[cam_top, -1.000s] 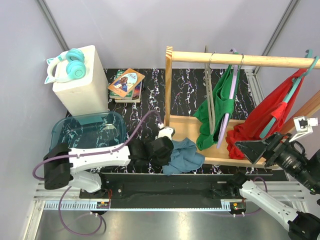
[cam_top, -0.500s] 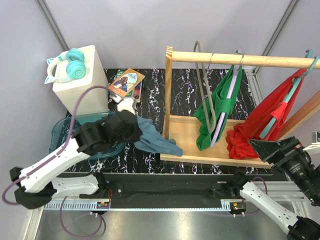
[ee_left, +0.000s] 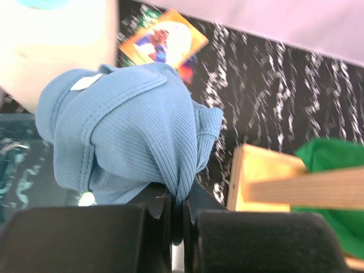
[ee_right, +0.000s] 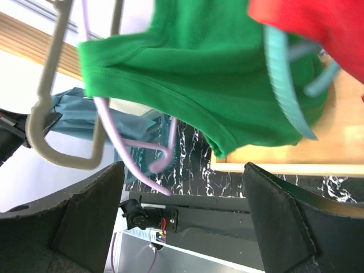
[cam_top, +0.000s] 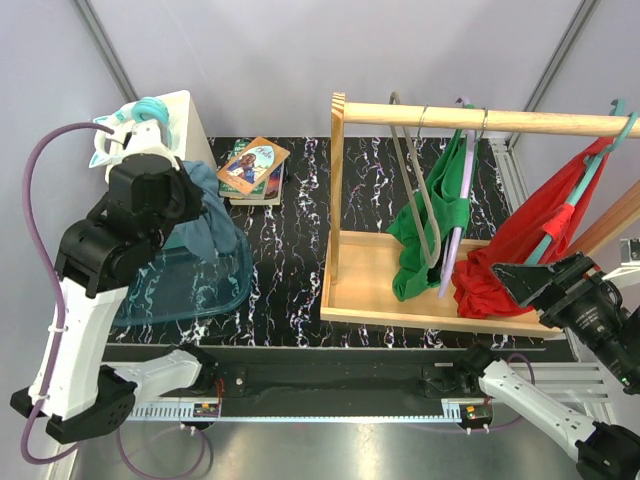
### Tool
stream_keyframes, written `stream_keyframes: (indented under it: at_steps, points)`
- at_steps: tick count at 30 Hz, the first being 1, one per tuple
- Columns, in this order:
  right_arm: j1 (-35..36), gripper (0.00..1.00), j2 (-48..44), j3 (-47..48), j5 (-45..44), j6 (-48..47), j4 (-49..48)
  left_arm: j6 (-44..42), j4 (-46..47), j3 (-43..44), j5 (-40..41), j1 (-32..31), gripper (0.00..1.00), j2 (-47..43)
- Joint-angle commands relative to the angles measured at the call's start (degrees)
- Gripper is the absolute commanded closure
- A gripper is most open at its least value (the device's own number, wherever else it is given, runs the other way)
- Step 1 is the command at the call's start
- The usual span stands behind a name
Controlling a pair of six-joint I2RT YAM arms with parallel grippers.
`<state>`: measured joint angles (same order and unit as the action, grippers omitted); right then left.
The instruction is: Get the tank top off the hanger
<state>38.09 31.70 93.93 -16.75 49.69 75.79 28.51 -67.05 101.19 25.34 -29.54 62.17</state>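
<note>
The blue tank top (cam_top: pixel 207 218) hangs bunched from my left gripper (cam_top: pixel 168 195), which is shut on it and raised above the teal bin (cam_top: pixel 190 290). In the left wrist view the ribbed blue cloth (ee_left: pixel 125 136) is pinched between the closed fingers of the gripper (ee_left: pixel 177 207). The grey hanger (cam_top: pixel 410 170) hangs bare on the wooden rail (cam_top: pixel 500 120); it also shows in the right wrist view (ee_right: pixel 48 114). My right gripper (cam_top: pixel 512 282) is open and empty, in front of the rack near the red garment (cam_top: pixel 530 235); in its own view (ee_right: pixel 182 227) nothing lies between the fingers.
A green garment (cam_top: pixel 425 230) on a purple hanger (cam_top: pixel 450 235) and the red garment on a teal hanger (cam_top: pixel 565 215) hang over the wooden rack base (cam_top: pixel 365 270). Books (cam_top: pixel 252 168) lie at the back. A white box (cam_top: pixel 187 118) with teal headphones (cam_top: pixel 145 108) stands far left.
My left arm has lifted the blue tank top from the front of the rack, up and left over the teal bin. The grey hanger has swung and is settling. The right gripper barely moved.
</note>
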Motion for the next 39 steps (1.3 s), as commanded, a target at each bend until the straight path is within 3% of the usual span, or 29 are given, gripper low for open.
stream_keyframes:
  at_steps: [1,6,7,11,15,16,17,21,23,27,30,39]
  points:
    - [0.15,0.08,3.45,4.06,0.67,-2.32,-2.22,-3.73,0.78,1.92,1.90,3.43,1.00,1.29]
    - [0.06,0.08,4.15,7.06,0.14,-2.06,-1.35,-3.55,2.35,-6.68,0.94,10.19,1.00,-1.43]
    - [0.06,0.08,4.42,7.06,0.40,-2.14,-1.43,-3.55,4.71,-12.01,0.24,11.33,1.00,-3.01]
    - [0.06,0.08,5.74,7.32,1.11,-3.37,-1.52,-2.68,9.30,-24.61,-8.80,19.93,1.00,-6.27]
    - [0.06,0.08,7.05,7.76,1.81,-3.99,-1.35,0.65,8.87,-31.31,-9.79,24.26,0.99,-6.98]
    - [0.06,0.08,6.88,7.85,1.72,-4.08,-1.26,1.36,7.82,-31.57,-9.26,24.79,0.94,-7.24]
    - [0.15,0.09,7.05,7.93,1.55,-4.08,-1.17,2.15,7.46,-31.49,-8.04,25.32,0.75,-7.50]
    - [0.06,0.09,7.75,7.94,-0.73,-4.78,-1.26,6.11,6.31,-28.95,-7.67,25.32,0.37,-8.73]
    - [0.06,0.08,8.20,8.11,-1.18,-5.65,-1.43,8.91,6.66,-29.29,-10.74,25.32,0.27,-10.05]
    - [0.06,0.08,10.74,9.16,-1.00,-7.41,-1.61,12.00,9.82,-31.40,-20.05,25.15,0.27,-11.02]
    - [0.15,0.08,13.20,11.18,0.05,-9.96,-2.48,13.15,12.28,-30.44,-23.93,21.47,0.31,-11.54]
    - [0.15,0.08,22.69,22.25,1.37,-19.71,-4.33,22.54,19.12,-29.28,-17.62,-5.07,0.31,-14.35]
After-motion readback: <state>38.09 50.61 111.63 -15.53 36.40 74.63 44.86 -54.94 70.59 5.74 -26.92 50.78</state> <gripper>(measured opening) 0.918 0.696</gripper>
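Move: The left hand, high up, holds the tank top. The tub it is headed for lies about 9 cm to its left, 5 cm back and some 36 cm below. From this hand, the white box stands 12 cm ahead and 12 cm left, 26 cm lower; the books lie 15 cm ahead and 7 cm right, 37 cm down. The right hand has the tub about 60 cm to its left, 10 cm ahead, 37 cm below. Left hand sinks about 17 cm leftward, releases tank top over the tub, sweeps right; right hand advances upward. ##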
